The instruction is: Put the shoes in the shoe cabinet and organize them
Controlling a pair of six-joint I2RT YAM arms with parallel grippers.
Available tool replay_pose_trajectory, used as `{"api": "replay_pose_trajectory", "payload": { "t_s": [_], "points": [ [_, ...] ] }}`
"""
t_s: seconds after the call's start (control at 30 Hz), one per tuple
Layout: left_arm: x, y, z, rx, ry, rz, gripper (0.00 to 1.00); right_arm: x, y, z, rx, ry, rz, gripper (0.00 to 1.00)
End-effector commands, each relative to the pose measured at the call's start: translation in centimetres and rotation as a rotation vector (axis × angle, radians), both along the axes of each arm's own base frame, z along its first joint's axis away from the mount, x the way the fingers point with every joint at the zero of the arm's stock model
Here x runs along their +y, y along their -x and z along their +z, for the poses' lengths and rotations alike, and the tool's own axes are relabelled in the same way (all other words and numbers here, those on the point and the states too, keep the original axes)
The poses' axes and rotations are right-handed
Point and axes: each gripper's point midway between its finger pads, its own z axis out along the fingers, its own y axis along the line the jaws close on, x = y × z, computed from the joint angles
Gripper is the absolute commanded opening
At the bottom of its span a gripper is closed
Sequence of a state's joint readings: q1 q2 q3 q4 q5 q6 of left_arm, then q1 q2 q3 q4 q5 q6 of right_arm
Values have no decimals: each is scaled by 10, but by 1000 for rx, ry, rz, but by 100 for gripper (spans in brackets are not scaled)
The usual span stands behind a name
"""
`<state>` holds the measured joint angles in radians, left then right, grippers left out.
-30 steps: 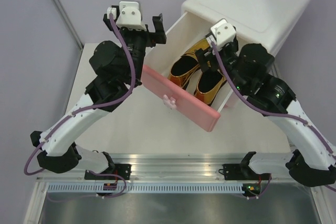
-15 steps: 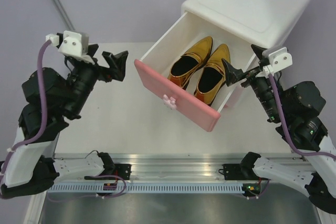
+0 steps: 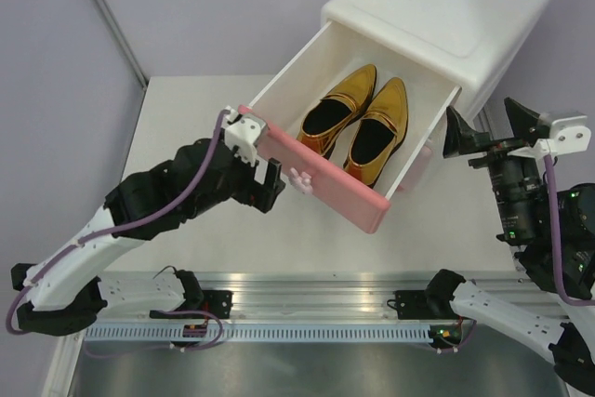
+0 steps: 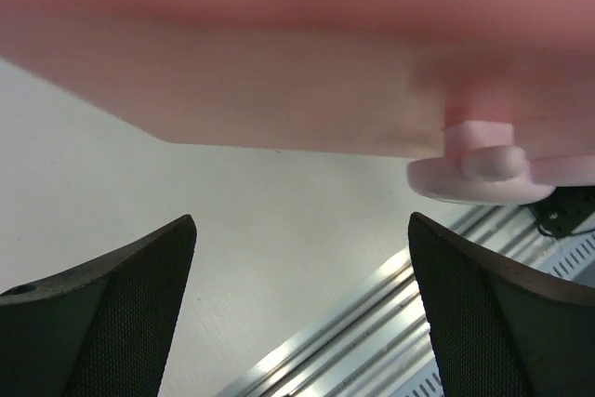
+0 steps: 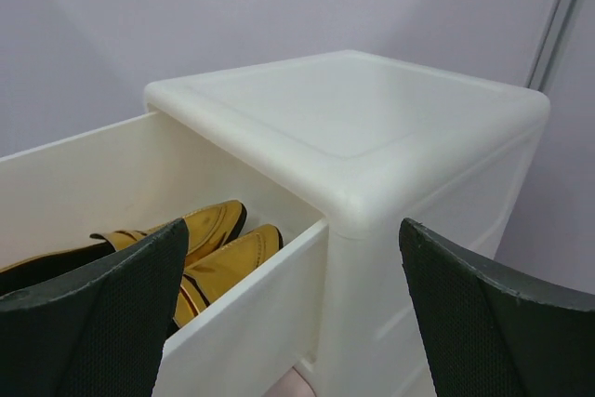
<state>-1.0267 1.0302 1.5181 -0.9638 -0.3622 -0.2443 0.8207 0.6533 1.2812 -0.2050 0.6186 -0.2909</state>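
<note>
The white shoe cabinet [image 3: 446, 6] stands at the back right with its upper drawer pulled out. Two gold shoes [image 3: 358, 123] lie side by side inside it, toes toward the cabinet; they also show in the right wrist view [image 5: 209, 248]. The pink drawer front [image 3: 335, 188] carries a bunny knob [image 3: 299, 177], seen close in the left wrist view [image 4: 479, 169]. My left gripper [image 3: 265, 183] is open and empty, just left of and below the knob. My right gripper [image 3: 488, 132] is open and empty, right of the drawer beside the cabinet. No green shoes are in view.
A lower pink drawer front [image 3: 420, 166] peeks out under the open drawer. The white table [image 3: 186, 137] ends in a metal rail [image 3: 307, 290] at the near edge. A grey wall with a metal post [image 3: 107, 16] stands behind.
My left arm swung down to the pink drawer front near the knob. My right arm drew back to the right, away from the drawer. The drawer and shoes stayed put.
</note>
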Motion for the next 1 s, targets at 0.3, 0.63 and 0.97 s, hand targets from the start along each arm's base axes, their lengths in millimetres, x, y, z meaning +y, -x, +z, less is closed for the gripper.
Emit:
{"api": "replay_pose_trajectory", "payload": {
  "t_s": [0.3,0.63,0.97],
  "points": [
    [-77,37,17,-1,140,-186,92,-27,4,0,5,-71,-106,98],
    [-96,13,41,-73,150,-105,73,-43,14,-2,0,-120,-130,98],
    [-122,8,80,-147,182,-165,43,-57,27,-3,-10,-173,-127,98]
  ]
}}
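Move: The rabbit knob on the open pink drawer front is roughly 9 cm to the left hand's right, nearly level ahead or back, and a couple of centimetres above. Inside the drawer, at about that height, the nearer gold shoe lies some 15 cm ahead and 17 cm right of this hand; its mate is some 10 cm ahead and 26 cm right. From the right hand, the knob is about 32 cm left, 3 cm back and 15 cm lower. The rabbit knob ends up pinched between the left fingers: the left hand swings about 9 cm right along the drawer front, first backing off some 4 cm and dipping slightly, then easing forward again and rising, turned roughly 10 degrees clockwise, while its wide-open fingers close partway onto the knob's sides. The empty right hand drifts about 5 cm right and a little back, away from the drawer, still open. ##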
